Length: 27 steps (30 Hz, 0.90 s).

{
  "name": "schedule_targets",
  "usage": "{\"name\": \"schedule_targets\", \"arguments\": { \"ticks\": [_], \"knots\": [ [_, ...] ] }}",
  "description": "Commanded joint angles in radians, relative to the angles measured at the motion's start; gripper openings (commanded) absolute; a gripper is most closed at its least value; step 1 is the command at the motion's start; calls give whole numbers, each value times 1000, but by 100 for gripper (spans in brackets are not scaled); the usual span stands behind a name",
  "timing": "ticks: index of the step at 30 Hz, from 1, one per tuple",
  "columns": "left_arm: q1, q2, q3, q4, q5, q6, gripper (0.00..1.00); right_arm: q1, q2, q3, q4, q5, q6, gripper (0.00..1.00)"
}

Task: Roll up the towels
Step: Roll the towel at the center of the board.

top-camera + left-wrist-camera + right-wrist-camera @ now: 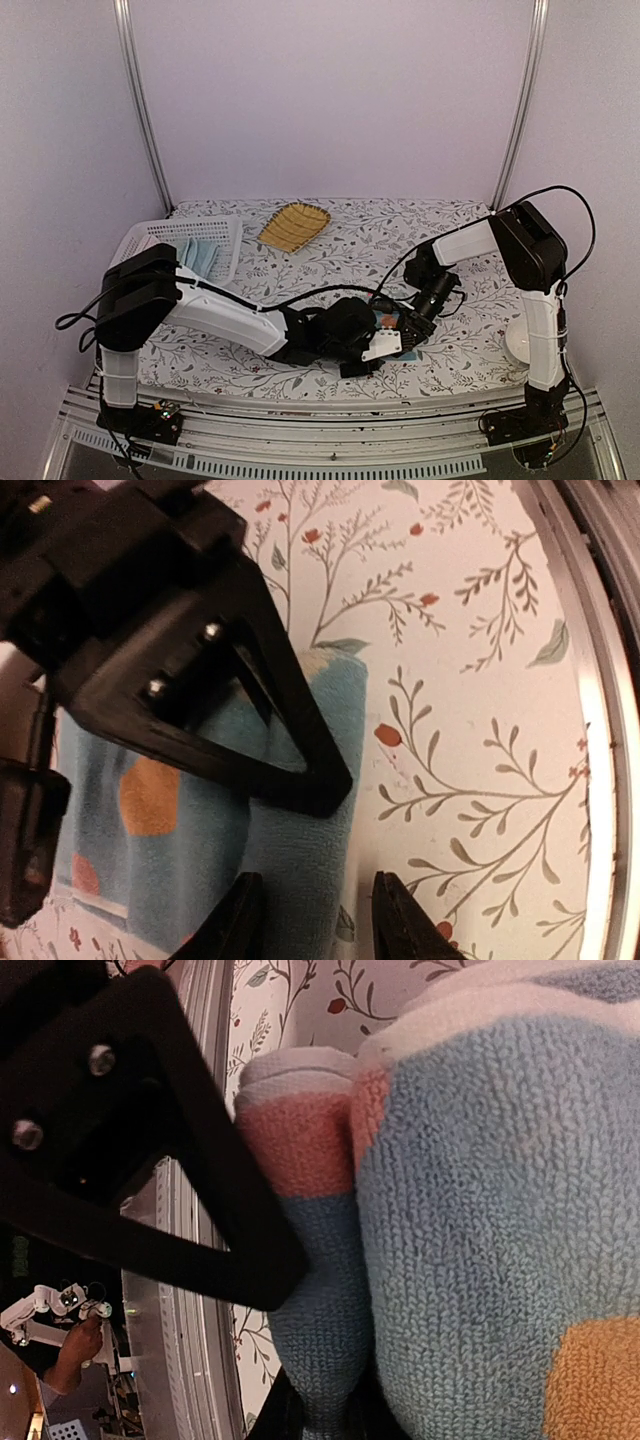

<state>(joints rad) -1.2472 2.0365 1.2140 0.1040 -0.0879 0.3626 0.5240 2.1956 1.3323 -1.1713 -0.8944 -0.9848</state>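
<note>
The small light-blue towel with orange prints [388,320] lies near the table's front centre, mostly hidden by both grippers. In the left wrist view its right edge [305,830] is rolled into a thick fold. My left gripper [318,925] is open, one finger on each side of that fold. My right gripper [322,1422] is shut on a pinched ridge of the printed towel [480,1210]; its black finger frame [250,730] lies over the cloth. A plain light-blue towel [197,255] rests folded in the white basket.
The white perforated basket [150,237] stands at the back left, with a yellow ribbed tray [293,226] to its right. A metal rail [600,680] runs along the table's near edge close to the towel. A white round object [520,345] sits by the right arm.
</note>
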Motion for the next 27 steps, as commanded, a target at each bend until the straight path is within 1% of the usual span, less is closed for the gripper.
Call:
{"name": "schedule_targets", "arguments": {
  "ticks": [1, 4, 7, 10, 12, 13, 16, 18, 20, 24, 27],
  "knots": [
    [1, 54, 45, -86, -6, 124, 40, 2, 34, -5, 17, 59, -8, 6],
    [0, 84, 65, -107, -11, 126, 39, 1, 37, -4, 21, 54, -4, 6],
    [-1, 110, 77, -103, -55, 131, 38, 2, 37, -5, 21, 51, -4, 6],
    [-11, 134, 89, -95, -114, 136, 34, 2, 29, -4, 16, 48, -6, 8],
    [-16, 145, 98, -98, -139, 143, 29, 2, 13, 2, 0, 38, -14, 13],
    [-19, 146, 103, -104, -146, 144, 23, 1, -8, 4, -5, 34, -20, 16],
    [-23, 144, 150, -186, -133, 115, 12, -3, -79, 12, -24, 32, -26, 30],
    [-23, 138, 188, -265, -100, 77, 8, -15, -138, 24, -36, 41, -23, 38],
    [-23, 130, 219, -347, -50, 34, 7, -34, -194, 46, -54, 51, -11, 42],
    [-10, 164, 314, -508, 97, -50, 6, -87, -313, 102, -60, 58, 48, 44],
    [-1, 207, 385, -602, 186, -94, 4, -123, -424, 120, 9, 93, 134, 45]
  ]
}}
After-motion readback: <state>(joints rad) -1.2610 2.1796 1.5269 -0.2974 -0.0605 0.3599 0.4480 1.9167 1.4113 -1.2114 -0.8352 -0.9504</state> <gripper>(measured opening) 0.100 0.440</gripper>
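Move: The towel's rolled edge runs left to right between the left hand's open fingers, its middle about 3 cm below the hand and 2 cm to its right. The right fingers already pinch this roll at its right part, its middle some 3 cm to their left. The towel's flat part lies about 6 cm ahead of both hands, and the table's front edge roughly 10 cm behind them. The white bowl stands about 24 cm to the right of the right hand. Straddling the roll, the left fingers sink about 2.5 cm, tipping slightly steeper, then close and pinch it near its middle before easing back roughly 2 cm. The right fingers keep their pinch until the left ones are closing, then open and come free; the right hand rises about 9 cm and draws forward some 5 cm, away from the roll. ##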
